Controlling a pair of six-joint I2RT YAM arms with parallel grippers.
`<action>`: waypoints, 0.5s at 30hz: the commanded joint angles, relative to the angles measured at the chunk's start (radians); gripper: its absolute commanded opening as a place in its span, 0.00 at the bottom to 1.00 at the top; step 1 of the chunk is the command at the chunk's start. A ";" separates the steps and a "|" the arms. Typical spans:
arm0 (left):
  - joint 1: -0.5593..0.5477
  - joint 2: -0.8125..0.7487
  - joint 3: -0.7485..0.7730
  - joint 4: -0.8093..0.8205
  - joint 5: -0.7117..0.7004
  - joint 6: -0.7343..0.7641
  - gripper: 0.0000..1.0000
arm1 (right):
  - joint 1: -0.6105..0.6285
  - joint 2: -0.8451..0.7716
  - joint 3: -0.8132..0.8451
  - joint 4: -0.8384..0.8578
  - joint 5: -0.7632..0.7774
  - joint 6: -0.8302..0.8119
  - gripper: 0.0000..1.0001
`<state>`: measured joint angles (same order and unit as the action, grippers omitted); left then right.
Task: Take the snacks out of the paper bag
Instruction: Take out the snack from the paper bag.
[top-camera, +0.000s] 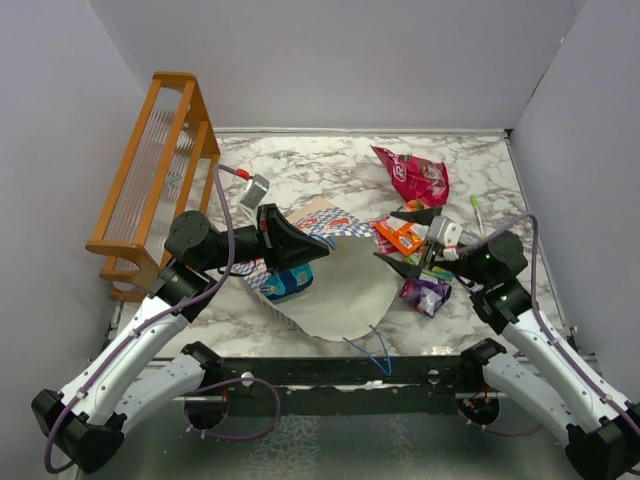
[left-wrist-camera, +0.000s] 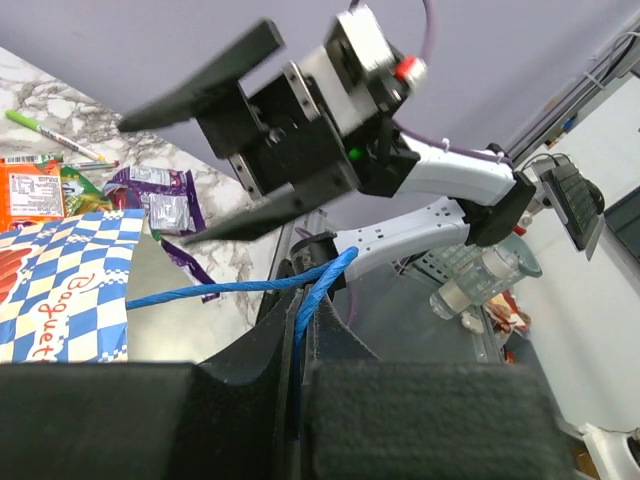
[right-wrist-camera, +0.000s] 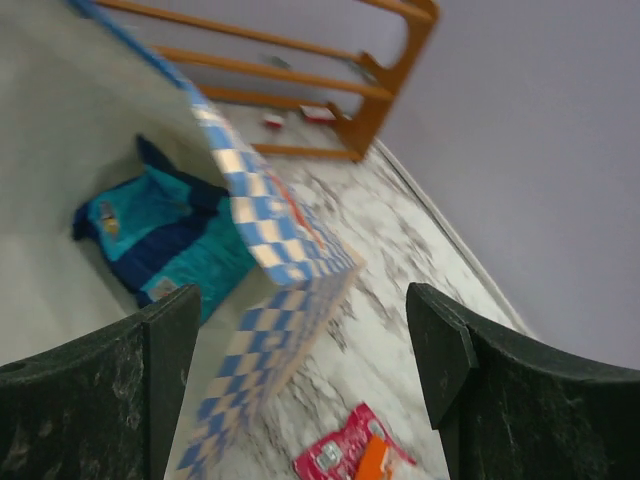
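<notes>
The paper bag (top-camera: 345, 290) lies on its side in the middle of the table, mouth toward the right arm. My left gripper (left-wrist-camera: 302, 305) is shut on its blue cord handle (left-wrist-camera: 230, 288) and holds the top edge up (top-camera: 300, 247). A blue packet (right-wrist-camera: 160, 240) lies inside the bag (right-wrist-camera: 270, 230) and shows from above (top-camera: 290, 283). My right gripper (top-camera: 408, 242) hangs open and empty at the bag's mouth (right-wrist-camera: 295, 330). Outside the bag lie the pink-red packet (top-camera: 415, 175), the orange packet (top-camera: 398, 237), the purple packet (top-camera: 428, 293) and a green-yellow packet (left-wrist-camera: 80, 185).
An orange wooden rack (top-camera: 160, 180) stands along the left wall. A green pen (top-camera: 478, 213) lies at the right, behind the right arm. The bag's second blue cord handle (top-camera: 375, 350) trails over the table's near edge. Grey walls close in the back and both sides.
</notes>
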<state>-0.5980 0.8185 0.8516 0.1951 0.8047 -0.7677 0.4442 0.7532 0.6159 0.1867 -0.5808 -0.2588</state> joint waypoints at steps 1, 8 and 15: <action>-0.008 -0.021 0.002 0.052 0.041 0.012 0.00 | 0.002 -0.065 -0.084 0.247 -0.486 -0.082 0.84; -0.008 -0.016 0.022 0.094 0.044 -0.009 0.00 | 0.148 0.013 -0.059 0.139 -0.522 -0.205 0.84; -0.008 -0.009 0.011 0.140 0.066 -0.017 0.00 | 0.524 0.186 -0.031 0.003 -0.083 -0.494 0.80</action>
<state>-0.5980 0.8188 0.8516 0.2512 0.8219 -0.7723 0.8227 0.8471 0.5583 0.2718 -0.9253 -0.5560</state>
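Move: The right hand goes for the blue snack packet inside the paper bag, about 20 cm to its left, 5 cm back and 13 cm below. The bag's open mouth is nearer, some 6 cm left and 6 cm back. On the table the orange packet lies about 9 cm right and 8 cm ahead, the purple packet 13 cm right and 8 cm back. From the left hand the blue packet is some 8 cm left, 4 cm ahead, 20 cm below. Right hand, fingers open, sweeps 13 cm back and 9 cm left to the bag's mouth, turning 40 degrees counter-clockwise. ##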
